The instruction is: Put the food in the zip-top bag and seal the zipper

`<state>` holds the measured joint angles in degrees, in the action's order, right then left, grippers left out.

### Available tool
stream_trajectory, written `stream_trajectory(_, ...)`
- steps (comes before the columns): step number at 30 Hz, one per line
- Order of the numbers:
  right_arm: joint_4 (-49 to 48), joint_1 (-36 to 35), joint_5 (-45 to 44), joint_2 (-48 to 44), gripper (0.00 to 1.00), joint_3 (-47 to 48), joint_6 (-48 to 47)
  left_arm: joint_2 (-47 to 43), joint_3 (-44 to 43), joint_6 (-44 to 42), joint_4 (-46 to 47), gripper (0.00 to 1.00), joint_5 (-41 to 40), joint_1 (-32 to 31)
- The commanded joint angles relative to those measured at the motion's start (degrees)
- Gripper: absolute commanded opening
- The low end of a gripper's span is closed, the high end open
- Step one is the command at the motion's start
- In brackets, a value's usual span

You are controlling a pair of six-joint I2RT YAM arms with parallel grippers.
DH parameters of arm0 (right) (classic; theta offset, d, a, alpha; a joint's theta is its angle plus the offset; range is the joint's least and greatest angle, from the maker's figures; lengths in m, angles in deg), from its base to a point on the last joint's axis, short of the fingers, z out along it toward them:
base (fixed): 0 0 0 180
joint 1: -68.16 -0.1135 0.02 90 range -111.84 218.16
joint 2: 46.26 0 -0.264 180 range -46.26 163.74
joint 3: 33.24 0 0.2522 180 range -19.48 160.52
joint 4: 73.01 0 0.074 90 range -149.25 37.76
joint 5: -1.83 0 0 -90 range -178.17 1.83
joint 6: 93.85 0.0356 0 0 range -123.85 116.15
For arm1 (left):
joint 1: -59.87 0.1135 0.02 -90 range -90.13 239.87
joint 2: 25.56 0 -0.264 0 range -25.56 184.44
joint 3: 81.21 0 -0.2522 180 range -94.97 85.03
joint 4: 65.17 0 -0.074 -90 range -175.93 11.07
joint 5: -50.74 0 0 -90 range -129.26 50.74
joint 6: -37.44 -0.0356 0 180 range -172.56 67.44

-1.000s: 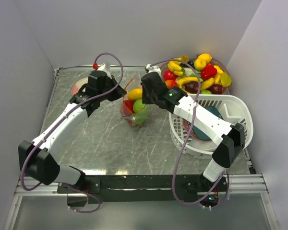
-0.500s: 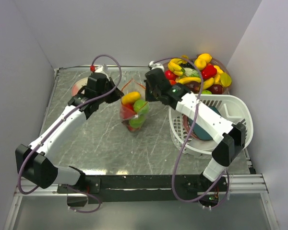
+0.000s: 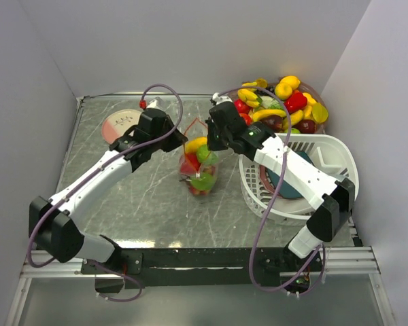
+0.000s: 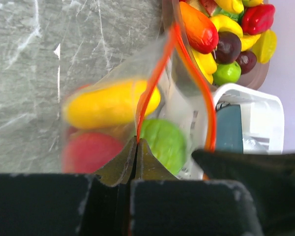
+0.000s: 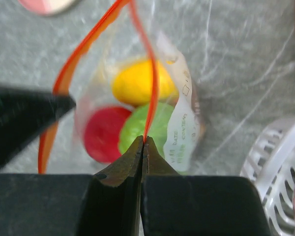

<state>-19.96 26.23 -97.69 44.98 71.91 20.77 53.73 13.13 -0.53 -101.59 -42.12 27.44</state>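
Observation:
The clear zip-top bag (image 3: pixel 198 171) hangs over the middle of the table between both arms. Inside it lie several pieces of food: a yellow one (image 4: pixel 105 103), green ones (image 4: pixel 163 141) and red ones (image 4: pixel 88 150). The orange-red zipper (image 4: pixel 156 78) gapes open in a loop. My left gripper (image 4: pixel 137 140) is shut on one side of that strip. My right gripper (image 5: pixel 144 139) is shut on the opposite side of the zipper (image 5: pixel 152 73), above the same yellow (image 5: pixel 137 81), red (image 5: pixel 101 132) and green (image 5: pixel 150 125) food. No slider shows.
A clear bowl (image 3: pixel 324 103) heaped with more food (image 3: pixel 285 102) stands at the back right. A white slatted basket (image 3: pixel 330 153) holding a teal plate (image 3: pixel 294 182) sits at the right. A pink plate (image 3: pixel 119 123) lies at the back left.
Both grippers and the bag have shifted a little nearer. The left arm moved off the pink plate, which now shows. The bag's mouth stands wider.

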Motion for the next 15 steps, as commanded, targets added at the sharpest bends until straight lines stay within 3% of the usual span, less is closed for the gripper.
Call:
stream_trajectory(1,-0.44,0.19,-0.24,-3.44,0.06,-0.95,-0.18,2.45,-3.07,3.86,6.22,0.01,1.27,-0.18)
stream_trajectory(3,0.00,0.27,-0.15,-3.70,0.09,-0.78,-0.36,3.06,-2.72,4.66,7.44,0.01,1.88,-0.27)
stream_trajectory(6,1.84,0.27,-0.59,-4.66,0.24,-0.08,-0.28,3.24,-2.46,5.19,7.98,0.01,1.80,-0.62)
stream_trajectory(7,2.80,0.36,-0.76,-5.10,0.35,0.10,-0.28,3.24,-2.46,5.27,8.24,0.01,1.71,-0.71)
stream_trajectory(10,5.09,0.36,-1.56,-7.21,0.54,0.80,0.16,3.42,-2.63,5.54,8.85,0.01,1.80,-0.88)
stream_trajectory(15,8.61,0.36,-1.03,-11.68,0.61,0.28,2.09,4.65,-3.60,6.33,10.26,0.01,2.41,-1.59)
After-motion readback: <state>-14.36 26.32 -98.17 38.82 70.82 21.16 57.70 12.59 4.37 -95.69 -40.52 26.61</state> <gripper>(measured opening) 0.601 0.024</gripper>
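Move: Both hands hold the rim of the open zip-top bag. Its food-filled middle lies about 5 cm back, 4 cm right and 12 cm below the left hand, and some 5 cm back, 3 cm left and 12 cm below the right. From the right hand, the white basket's middle is about 28 cm right and 8 cm back, and the fruit bowl about 22 cm right and 13 cm ahead, both some 16 cm lower. The right hand, dipping slightly, opens its shut fingers to a little over half and lets go of the bag's right rim, then draws back, right and up by some 4 cm in all, its pads now spread on either side of the orange edge. Meanwhile the left hand keeps its pinch on the left rim and carries it about 3 cm right and a little forward, dipping about 1 cm and coming level again as it rolls some 5 degrees left side down. ##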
